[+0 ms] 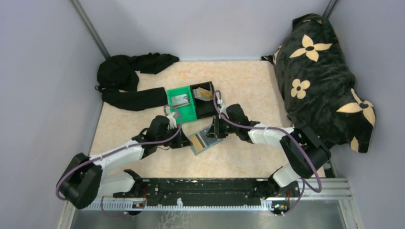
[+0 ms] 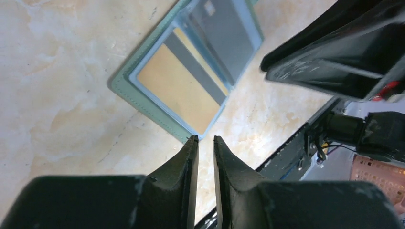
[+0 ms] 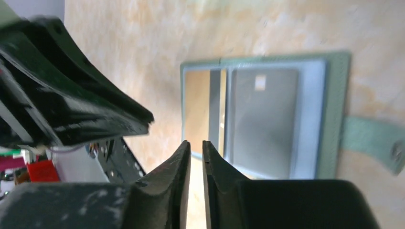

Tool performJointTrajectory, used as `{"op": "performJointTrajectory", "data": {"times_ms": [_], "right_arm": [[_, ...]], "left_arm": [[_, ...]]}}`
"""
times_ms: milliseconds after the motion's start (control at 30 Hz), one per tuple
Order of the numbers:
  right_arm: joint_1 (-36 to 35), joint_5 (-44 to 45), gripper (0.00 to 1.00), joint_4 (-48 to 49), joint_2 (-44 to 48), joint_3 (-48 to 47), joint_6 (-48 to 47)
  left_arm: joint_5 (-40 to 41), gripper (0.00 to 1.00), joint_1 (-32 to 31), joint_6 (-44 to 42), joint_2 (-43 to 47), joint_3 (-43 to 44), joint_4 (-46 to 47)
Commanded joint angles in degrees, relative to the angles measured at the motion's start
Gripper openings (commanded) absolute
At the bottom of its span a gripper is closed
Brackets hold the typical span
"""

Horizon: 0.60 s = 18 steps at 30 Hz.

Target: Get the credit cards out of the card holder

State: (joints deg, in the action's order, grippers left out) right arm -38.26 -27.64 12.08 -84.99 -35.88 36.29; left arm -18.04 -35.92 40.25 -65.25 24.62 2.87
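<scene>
The card holder [image 1: 203, 141] lies open and flat on the table between my two grippers. In the left wrist view it [image 2: 123, 85] shows a tan-gold credit card with a dark stripe [image 2: 179, 86] and a grey card [image 2: 228, 40] in its pockets. The right wrist view has the same tan card [image 3: 197, 107] and grey card [image 3: 263, 121]. My left gripper [image 2: 205, 139] hovers at the holder's near corner, jaws a narrow gap apart, nothing between them. My right gripper [image 3: 196, 142] sits at the holder's edge, also slightly open and empty.
Behind the holder stand a green bin [image 1: 187, 112] with a pale grey card [image 1: 180, 99] and a black bin [image 1: 208, 109] with a tan card [image 1: 205, 93]. Black cloth [image 1: 129, 81] lies back left, a flowered cushion [image 1: 325, 81] right. The holder's strap [image 3: 372, 138] sticks out.
</scene>
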Motion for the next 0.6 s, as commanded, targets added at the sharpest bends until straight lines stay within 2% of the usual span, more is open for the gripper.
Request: {"op": "performJointTrajectory", "data": {"times_ms": [0, 67, 167, 233, 333, 567], "right_arm": [[1.38, 0.25, 0.21, -2.59, -4.00, -6.61, -5.44], [1.51, 0.19, 0.25, -2.27, -5.88, -7.44, -5.93], [1.81, 0.17, 0.26, -1.52, -8.19, -7.88, -6.31], [2.19, -0.69, 0.27, -1.27, -9.04, -7.81, -6.67], [2.35, -1.99, 0.33, -1.81, -10.10, -7.97, -7.80], [2.83, -3.83, 0.35, -0.97, -12.31, -6.27, -8.49]], "left_arm": [[-0.64, 0.24, -0.12, -0.02, -7.70, 3.06, 2.74], [-2.99, 0.23, -0.13, 0.35, -12.28, 4.37, 4.09], [-5.80, 0.23, -0.14, 1.22, -17.33, 3.52, 7.57], [-6.20, 0.23, -0.11, 1.47, -20.19, 3.03, 9.07], [-6.37, 0.23, -0.04, 1.55, -24.37, 3.13, 10.53], [-7.36, 0.22, 0.67, 1.20, -29.54, 3.72, 11.17]]}}
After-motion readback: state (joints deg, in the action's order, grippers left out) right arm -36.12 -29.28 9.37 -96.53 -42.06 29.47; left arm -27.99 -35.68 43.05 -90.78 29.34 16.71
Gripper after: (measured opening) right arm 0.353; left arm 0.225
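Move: The striped card lies near the holder's left end, about 5 cm left of the right hand, some 2 cm back and 6 cm below. The grey sleeve is about 2 cm ahead and 1 cm right of that hand, and the black tray is 17 cm ahead and 2 cm left. From the left hand, the holder's middle is about 7 cm to the right, 3 cm ahead and 6 cm down, with the card 4 cm right and 1 cm ahead. The left hand drops about 5 cm beside the holder's left end with its gap unchanged, tips slightly further down, then travels nearly 4 cm to the right, its fingertips meeting that end and pushing the holder along the table towards the right hand. Meanwhile the right hand reaches 2 to 3 cm forward and then sinks about 4 cm, its nearly shut fingers opening to roughly a third so that they come down close over the striped card's strip and the mouth of the grey sleeve. ##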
